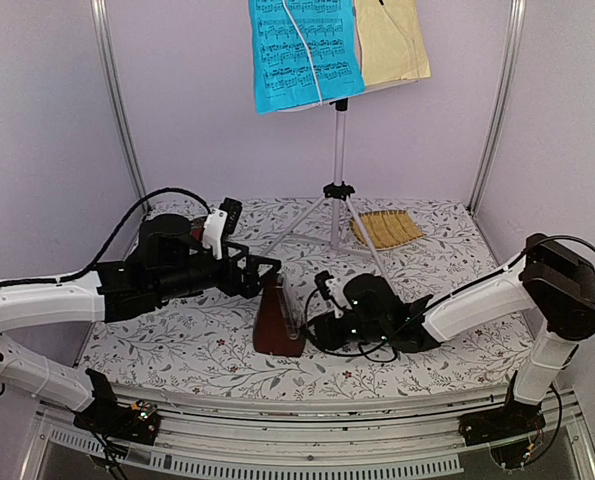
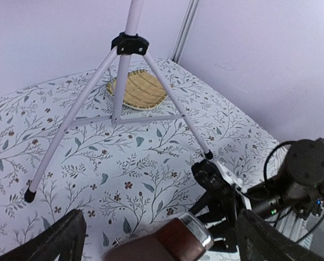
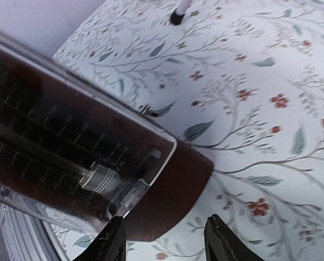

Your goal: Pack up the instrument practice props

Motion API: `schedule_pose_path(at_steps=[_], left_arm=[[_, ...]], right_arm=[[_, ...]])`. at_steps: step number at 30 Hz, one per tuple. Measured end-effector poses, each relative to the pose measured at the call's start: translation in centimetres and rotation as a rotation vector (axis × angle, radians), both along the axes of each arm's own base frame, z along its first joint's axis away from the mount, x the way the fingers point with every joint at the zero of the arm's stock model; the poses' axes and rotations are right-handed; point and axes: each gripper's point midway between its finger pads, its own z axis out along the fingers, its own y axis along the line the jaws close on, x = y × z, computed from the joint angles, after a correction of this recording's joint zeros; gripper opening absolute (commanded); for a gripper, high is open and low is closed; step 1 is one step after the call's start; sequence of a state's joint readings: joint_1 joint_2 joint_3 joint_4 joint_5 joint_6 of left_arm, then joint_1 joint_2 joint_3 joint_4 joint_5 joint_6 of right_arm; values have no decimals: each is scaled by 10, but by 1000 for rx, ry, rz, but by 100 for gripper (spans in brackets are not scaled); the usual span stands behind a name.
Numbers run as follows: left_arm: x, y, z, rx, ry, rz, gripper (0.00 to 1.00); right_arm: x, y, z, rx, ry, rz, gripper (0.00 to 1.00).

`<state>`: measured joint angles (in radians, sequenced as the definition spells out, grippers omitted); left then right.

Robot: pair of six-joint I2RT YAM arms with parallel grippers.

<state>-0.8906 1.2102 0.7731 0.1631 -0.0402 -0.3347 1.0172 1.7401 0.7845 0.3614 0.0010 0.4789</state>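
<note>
The dark red-brown metronome [image 1: 275,322] stands upright on the flowered table, in front of the silver tripod music stand [image 1: 338,190]. A blue sheet [image 1: 305,52] and a pale-yellow sheet [image 1: 390,40] rest on the stand's desk. My left gripper [image 1: 269,275] is open around the metronome's top [image 2: 170,243], and its fingers [image 2: 61,242] stand well off both sides. My right gripper [image 1: 315,315] is low at the metronome's right side. In the right wrist view it [image 3: 166,220] is half open, with the metronome's brown base [image 3: 175,190] and clear front cover just ahead of the fingertips.
A yellow woven mat [image 1: 385,230] lies at the back right, behind the tripod legs [image 2: 172,106]. The tripod's feet spread over the table's back half. Purple walls and metal posts enclose the table. The two grippers are close together by the metronome.
</note>
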Motion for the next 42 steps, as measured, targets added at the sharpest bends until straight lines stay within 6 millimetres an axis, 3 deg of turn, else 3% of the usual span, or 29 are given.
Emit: schedule_pose_path(at_steps=[6,10,14,19,22,25,32,38,42], left_arm=[[-9,22,-14,39,99,50,98],[-17,32,-12,30,136,60,97],[-23,27,-29,80,172,49,96],[-31,4,-56,197,189,-8,92],[-28,-10,-65,255,183,-20,78],[-22,-16,-70,310,162,1,71],[-20,-9,-71,351,146,40,67],[-26,-6,-69,332,152,29,43],[-25,-6,-67,326,146,36,35]], right_arm=[[-38,50,-3,43,53,114,53],[-41,55,3,63,45,108,60],[-30,32,13,48,-9,33,67],[-4,-21,32,60,-63,-99,70],[14,-55,34,44,-87,-201,71],[24,-81,37,26,-112,-277,72],[28,-98,51,19,-159,-341,72],[31,-104,50,-6,-175,-361,72],[32,-107,51,-17,-183,-373,72]])
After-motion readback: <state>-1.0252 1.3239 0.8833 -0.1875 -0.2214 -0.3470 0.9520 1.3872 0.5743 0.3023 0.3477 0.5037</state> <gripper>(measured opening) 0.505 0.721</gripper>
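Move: The metronome stands nearly under the open left fingers: its middle is about 3 cm to their right, 2 cm back and some 14 cm down. From the right hand, the metronome's middle lies roughly 6 cm left, about level fore and aft, and 3 cm higher. The music stand's left foot is some 17 cm ahead of the left hand and 7 cm to its left, about 24 cm down. Back and down in a small leftward arc, the left hand lowers some 7 cm onto the metronome's top, rolling about 20 degrees with its left side rising, and closes its fingers from wide to half open around the wood and clear cover. The right hand first goes about 7 cm left and back towards the metronome's side, then reverses and withdraws to the right and up, opening wider. ##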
